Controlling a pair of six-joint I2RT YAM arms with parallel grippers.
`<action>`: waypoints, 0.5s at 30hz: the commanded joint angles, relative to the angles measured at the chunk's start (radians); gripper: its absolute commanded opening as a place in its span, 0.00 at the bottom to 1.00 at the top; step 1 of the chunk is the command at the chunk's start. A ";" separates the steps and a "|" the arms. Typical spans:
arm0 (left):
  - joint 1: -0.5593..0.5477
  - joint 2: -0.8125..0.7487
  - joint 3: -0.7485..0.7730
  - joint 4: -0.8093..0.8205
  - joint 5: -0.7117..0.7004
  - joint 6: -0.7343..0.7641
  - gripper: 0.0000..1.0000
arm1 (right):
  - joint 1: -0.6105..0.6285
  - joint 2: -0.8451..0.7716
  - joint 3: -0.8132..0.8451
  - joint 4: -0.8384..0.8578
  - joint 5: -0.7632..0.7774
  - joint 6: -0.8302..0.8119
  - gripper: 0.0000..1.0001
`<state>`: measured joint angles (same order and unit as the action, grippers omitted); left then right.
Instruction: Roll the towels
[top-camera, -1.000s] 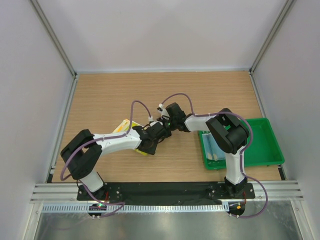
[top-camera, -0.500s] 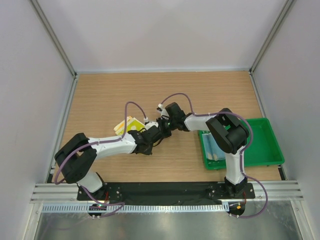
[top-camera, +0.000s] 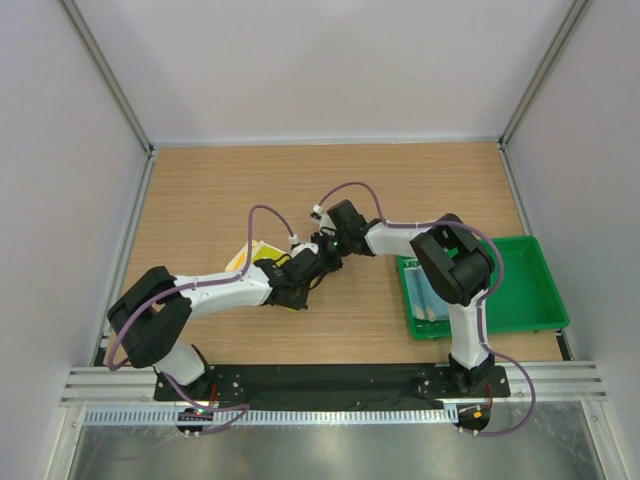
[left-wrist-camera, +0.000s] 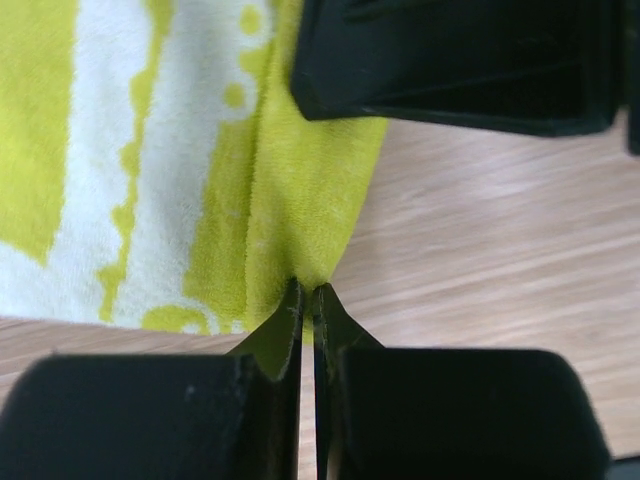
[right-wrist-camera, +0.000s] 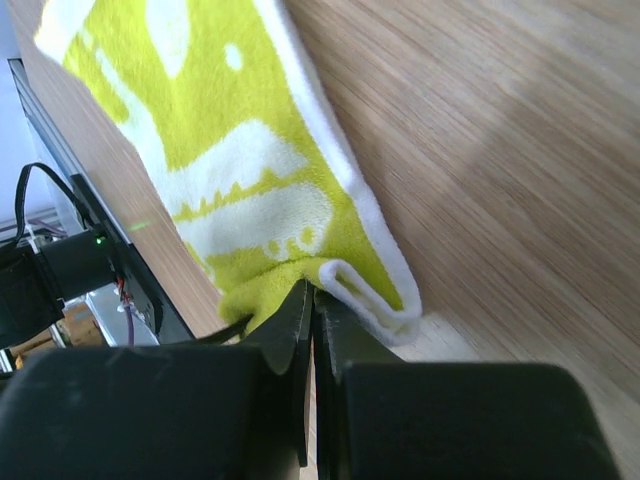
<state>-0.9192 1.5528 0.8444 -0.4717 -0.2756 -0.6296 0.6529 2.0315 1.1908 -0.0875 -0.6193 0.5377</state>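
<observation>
The pale yellow towel (top-camera: 256, 253) with lime-green patches lies left of the table's middle, mostly hidden under the arms in the top view. My left gripper (top-camera: 306, 264) is shut on a lime-green fold of this towel (left-wrist-camera: 150, 150), its jaws (left-wrist-camera: 308, 292) pinching the edge. My right gripper (top-camera: 325, 249) faces it, almost touching, and is shut (right-wrist-camera: 316, 296) on the same towel (right-wrist-camera: 230, 170) beside a doubled white hem. The light blue towel (top-camera: 424, 292) rests in the left end of the green tray.
The green plastic tray (top-camera: 525, 285) sits at the table's right edge, close to the right arm's base. Grey walls with metal posts enclose the table on three sides. A black base plate (top-camera: 330, 380) runs along the near edge.
My left gripper has closed onto the towel's fold. My right gripper has kept its grip and shifted slightly left.
</observation>
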 joint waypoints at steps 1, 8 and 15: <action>-0.006 0.013 0.027 -0.015 0.177 -0.045 0.00 | -0.036 0.007 0.032 -0.075 0.090 -0.074 0.01; -0.003 -0.013 0.065 -0.002 0.301 -0.104 0.00 | -0.110 -0.004 0.067 -0.149 0.133 -0.088 0.01; 0.000 -0.020 0.016 0.077 0.360 -0.119 0.00 | -0.145 -0.082 0.078 -0.247 0.229 -0.061 0.01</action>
<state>-0.9207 1.5536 0.8791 -0.4522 0.0109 -0.7258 0.5083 2.0197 1.2518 -0.2588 -0.4934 0.4847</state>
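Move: The left hand already pinches the yellow-and-white towel at its near right corner; the towel's middle lies about 5 cm ahead of that hand and 6 cm to its left, about a centimetre lower. The right hand's shut fingertips sit in the towel's right end near the far corner, its middle some 8 cm to their left and 2 cm ahead, also a centimetre lower. The blue towel in the green box stands roughly 27 cm to the right of the right hand and 2 cm back. The right fingertips come free of the towel's right end, staying shut, and head right and forward about 8 cm over the table, away from the towel. Meanwhile the left fingers keep their pinch on the near corner and drag it about 5 cm right and 3 cm back, rising a centimetre or so as the wrist tilts some 15 degrees, swinging the fingertips right and back. ##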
